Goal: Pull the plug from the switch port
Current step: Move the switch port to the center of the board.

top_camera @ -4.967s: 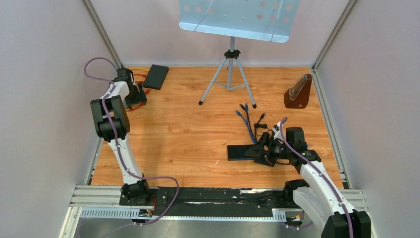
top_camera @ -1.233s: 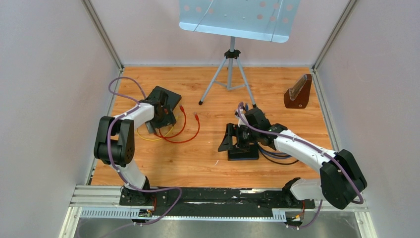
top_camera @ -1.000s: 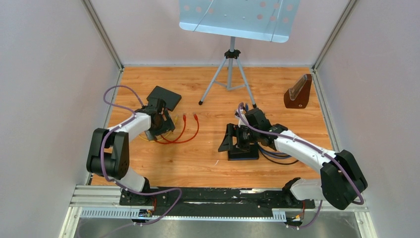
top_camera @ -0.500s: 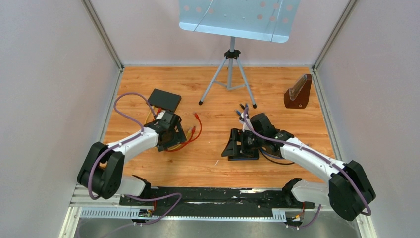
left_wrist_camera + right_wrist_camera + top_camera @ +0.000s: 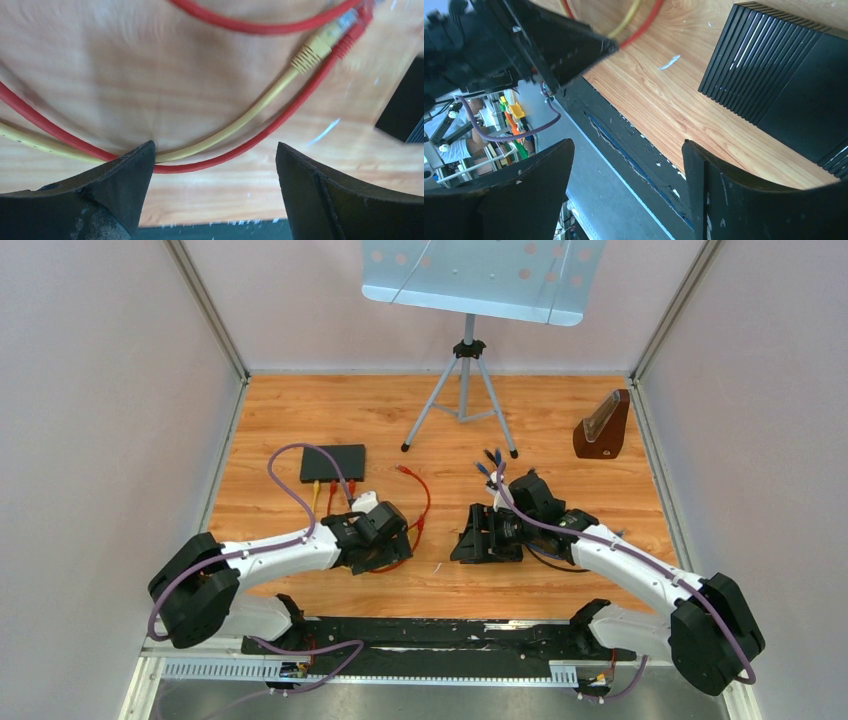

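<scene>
A black switch [image 5: 333, 461] lies at the left with yellow and red cables [image 5: 333, 490] running from its near edge. A second black switch [image 5: 503, 546] lies under my right arm; its ribbed top [image 5: 774, 75] shows at the upper right of the right wrist view. My left gripper [image 5: 386, 543] hovers open over the red cable loop [image 5: 420, 510]. In the left wrist view, a loose yellow plug [image 5: 314, 49] and a red plug [image 5: 352, 36] lie ahead of the open left gripper [image 5: 214, 150]. My right gripper [image 5: 468, 540] [image 5: 628, 145] stands open at the second switch's left end, holding nothing.
A music stand on a tripod [image 5: 463, 380] stands at the back middle. A brown wedge-shaped metronome [image 5: 602, 426] sits back right. Blue cable ends [image 5: 490, 468] lie beyond the right switch. The black base rail [image 5: 430, 632] runs along the near edge.
My left arm swung away from the left switch toward the near middle, and the red and yellow cables came along. The right gripper shifted slightly to the left.
</scene>
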Available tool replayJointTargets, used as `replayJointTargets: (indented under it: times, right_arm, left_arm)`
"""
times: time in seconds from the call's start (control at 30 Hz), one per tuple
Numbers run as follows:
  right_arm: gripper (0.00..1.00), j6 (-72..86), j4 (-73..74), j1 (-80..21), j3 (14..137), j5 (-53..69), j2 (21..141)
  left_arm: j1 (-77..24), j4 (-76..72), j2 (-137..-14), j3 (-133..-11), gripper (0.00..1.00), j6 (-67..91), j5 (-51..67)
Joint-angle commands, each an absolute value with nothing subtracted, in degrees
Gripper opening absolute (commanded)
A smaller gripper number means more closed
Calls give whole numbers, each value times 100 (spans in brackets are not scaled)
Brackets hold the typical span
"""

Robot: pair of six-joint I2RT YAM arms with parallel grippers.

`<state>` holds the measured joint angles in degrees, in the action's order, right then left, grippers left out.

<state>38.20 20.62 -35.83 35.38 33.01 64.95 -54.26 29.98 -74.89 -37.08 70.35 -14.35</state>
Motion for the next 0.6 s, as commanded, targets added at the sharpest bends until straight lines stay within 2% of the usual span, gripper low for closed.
replayJointTargets:
  times: [0.0,0.23,0.33,0.57]
  right_arm:
    - [79,3736,1919,-3602,3780,3182,6600]
    - [76,3357,1882,-3612,4930,3139,7969]
    - [69,3196,1885,-3631,5538,3245,8692]
    - [47,2796,2009,-4055,6843,3302,10170]
  left_arm:
    - [-6055,4229,-7355,-3482,98,8078,-1265]
    - [-6127,5273,-6450,-4223,100,7852,-2331]
    - [-6126,5459,-5958,-4533,100,7621,-2703]
    - [-6126,5778,-5019,-4670,100,7640,-3259]
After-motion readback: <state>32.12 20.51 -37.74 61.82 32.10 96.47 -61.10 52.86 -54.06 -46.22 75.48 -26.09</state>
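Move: The switch, with yellow and red cables still plugged into its near side, lies about 24 cm ahead of the left hand and 14 cm to its left, practically at its height. Of the right hand it is some 23 cm ahead, 32 cm left and 8 cm below. The loose yellow and red plug ends lie about 10 cm ahead and 11 cm left of the right hand; the black box is some 5 cm ahead and 5 cm right. Both are about 8 cm below it. The cables looped at the left hand's open fingers are drawn back about 4.5 cm along the board, tugging on the switch; the left hand then rises some 10 cm clear of them, easing forward and left, fingers wide open. The right hand sweeps about 11 cm forward and left at nearly level height, leaving the black box for the loose cable ends and the switch beyond, and closes its empty fingers partway. ##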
